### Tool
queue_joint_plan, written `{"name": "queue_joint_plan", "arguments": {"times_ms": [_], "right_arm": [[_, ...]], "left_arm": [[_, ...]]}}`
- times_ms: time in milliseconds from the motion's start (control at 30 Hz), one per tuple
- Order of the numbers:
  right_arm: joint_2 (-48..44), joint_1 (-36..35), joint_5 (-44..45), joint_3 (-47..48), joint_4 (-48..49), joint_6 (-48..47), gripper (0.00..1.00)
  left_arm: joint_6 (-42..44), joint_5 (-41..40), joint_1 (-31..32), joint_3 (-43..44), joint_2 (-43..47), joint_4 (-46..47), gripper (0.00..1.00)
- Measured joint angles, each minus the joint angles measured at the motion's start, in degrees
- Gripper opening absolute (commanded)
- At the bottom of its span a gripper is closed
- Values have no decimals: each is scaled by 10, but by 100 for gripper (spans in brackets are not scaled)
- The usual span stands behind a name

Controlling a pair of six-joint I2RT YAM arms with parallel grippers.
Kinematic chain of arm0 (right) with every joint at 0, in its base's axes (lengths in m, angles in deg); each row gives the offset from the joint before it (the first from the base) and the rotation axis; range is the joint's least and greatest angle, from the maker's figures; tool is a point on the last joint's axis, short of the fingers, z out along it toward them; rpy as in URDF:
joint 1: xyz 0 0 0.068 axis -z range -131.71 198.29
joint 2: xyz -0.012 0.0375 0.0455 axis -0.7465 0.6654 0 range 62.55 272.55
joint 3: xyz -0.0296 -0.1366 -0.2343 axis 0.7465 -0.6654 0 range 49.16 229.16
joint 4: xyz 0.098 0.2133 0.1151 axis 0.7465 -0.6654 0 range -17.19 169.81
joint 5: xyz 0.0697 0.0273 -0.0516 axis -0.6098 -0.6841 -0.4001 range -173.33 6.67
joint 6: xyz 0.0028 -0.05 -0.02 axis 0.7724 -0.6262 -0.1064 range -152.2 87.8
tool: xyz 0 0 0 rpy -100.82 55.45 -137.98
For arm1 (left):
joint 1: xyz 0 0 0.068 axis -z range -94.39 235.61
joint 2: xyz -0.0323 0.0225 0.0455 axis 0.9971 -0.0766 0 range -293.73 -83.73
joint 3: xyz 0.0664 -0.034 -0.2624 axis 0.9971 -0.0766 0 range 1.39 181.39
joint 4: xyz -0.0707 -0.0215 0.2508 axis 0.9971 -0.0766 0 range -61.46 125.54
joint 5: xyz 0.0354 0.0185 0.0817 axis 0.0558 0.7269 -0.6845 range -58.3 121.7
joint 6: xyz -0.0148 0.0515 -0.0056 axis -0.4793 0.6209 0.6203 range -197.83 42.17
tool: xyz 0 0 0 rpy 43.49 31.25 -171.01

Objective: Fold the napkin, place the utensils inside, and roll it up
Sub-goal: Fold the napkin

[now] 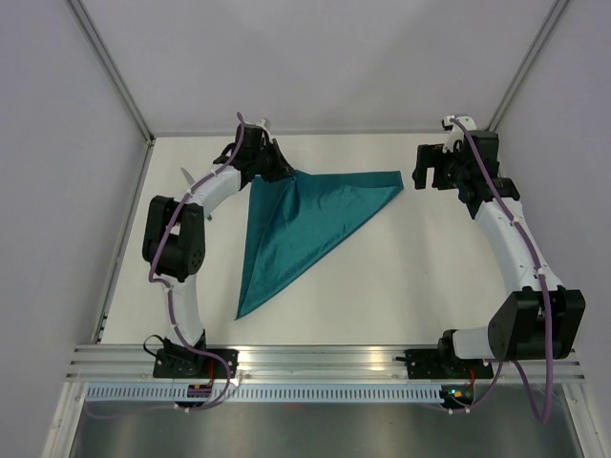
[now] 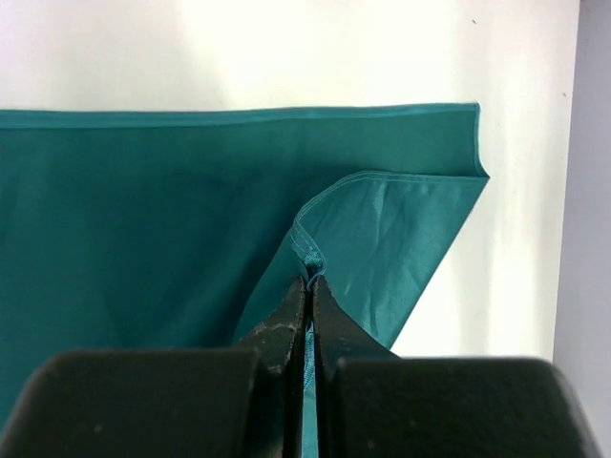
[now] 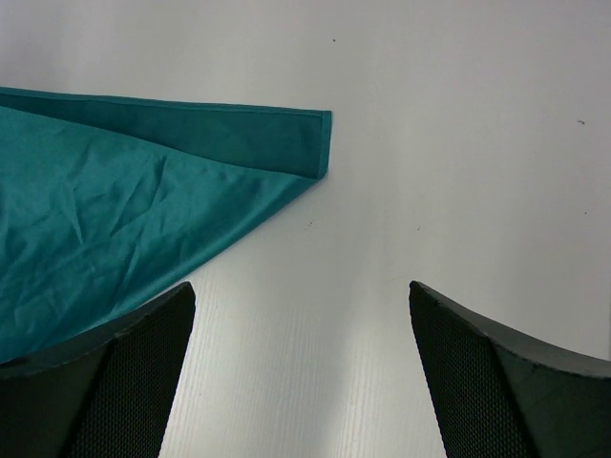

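The teal napkin (image 1: 305,224) lies folded into a rough triangle on the white table, one tip near the front (image 1: 241,313), one at the right (image 1: 399,175). My left gripper (image 1: 283,170) is shut on a hemmed corner of the napkin (image 2: 143,210) at the triangle's back left; in the left wrist view the hem is pinched between the jaws of the left gripper (image 2: 310,281). My right gripper (image 1: 427,172) stands open over bare table just right of the napkin's right tip (image 3: 320,119), nothing between the jaws of the right gripper (image 3: 301,286). Slim silvery utensils (image 1: 187,177) peek out beside the left arm, mostly hidden.
Grey walls enclose the white table (image 1: 410,277) on the left, back and right. An aluminium rail (image 1: 325,358) with both arm bases runs along the near edge. The left arm's elbow (image 1: 175,239) stands left of the napkin.
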Motion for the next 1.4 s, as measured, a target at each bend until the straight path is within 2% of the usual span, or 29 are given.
{"name": "queue_joint_plan", "arguments": {"times_ms": [267, 633, 1400], "right_arm": [[3, 0, -4, 0, -2, -4, 98], [7, 0, -10, 0, -6, -7, 98], [7, 0, -15, 0, -7, -7, 98]], "left_arm": [[-5, 21, -33, 14, -33, -9, 2], [-13, 22, -39, 13, -33, -10, 2], [-24, 22, -89, 2, -18, -10, 2]]}}
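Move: The left hand already holds the napkin's near right corner in the air. The napkin's far left corner, where it is headed, lies about 13 cm to the left, 5 cm ahead and some 11 cm lower. At table height too, the far right corner is about 31 cm to the right and 5 cm ahead, and the knife about 30 cm to the left, level with the hand. For the idle right hand, the far left corner is roughly 46 cm left, 13 cm ahead and 20 cm below. Leftward and slightly forward, the left hand draws the pinched corner over the napkin towards its far left corner, about 7 cm in all. It first sinks some 2 cm while easing forward and left, pauses briefly, then glides on left at nearly the same height, turning about 10 degrees counter-clockwise with its fingers kept shut on the cloth. ##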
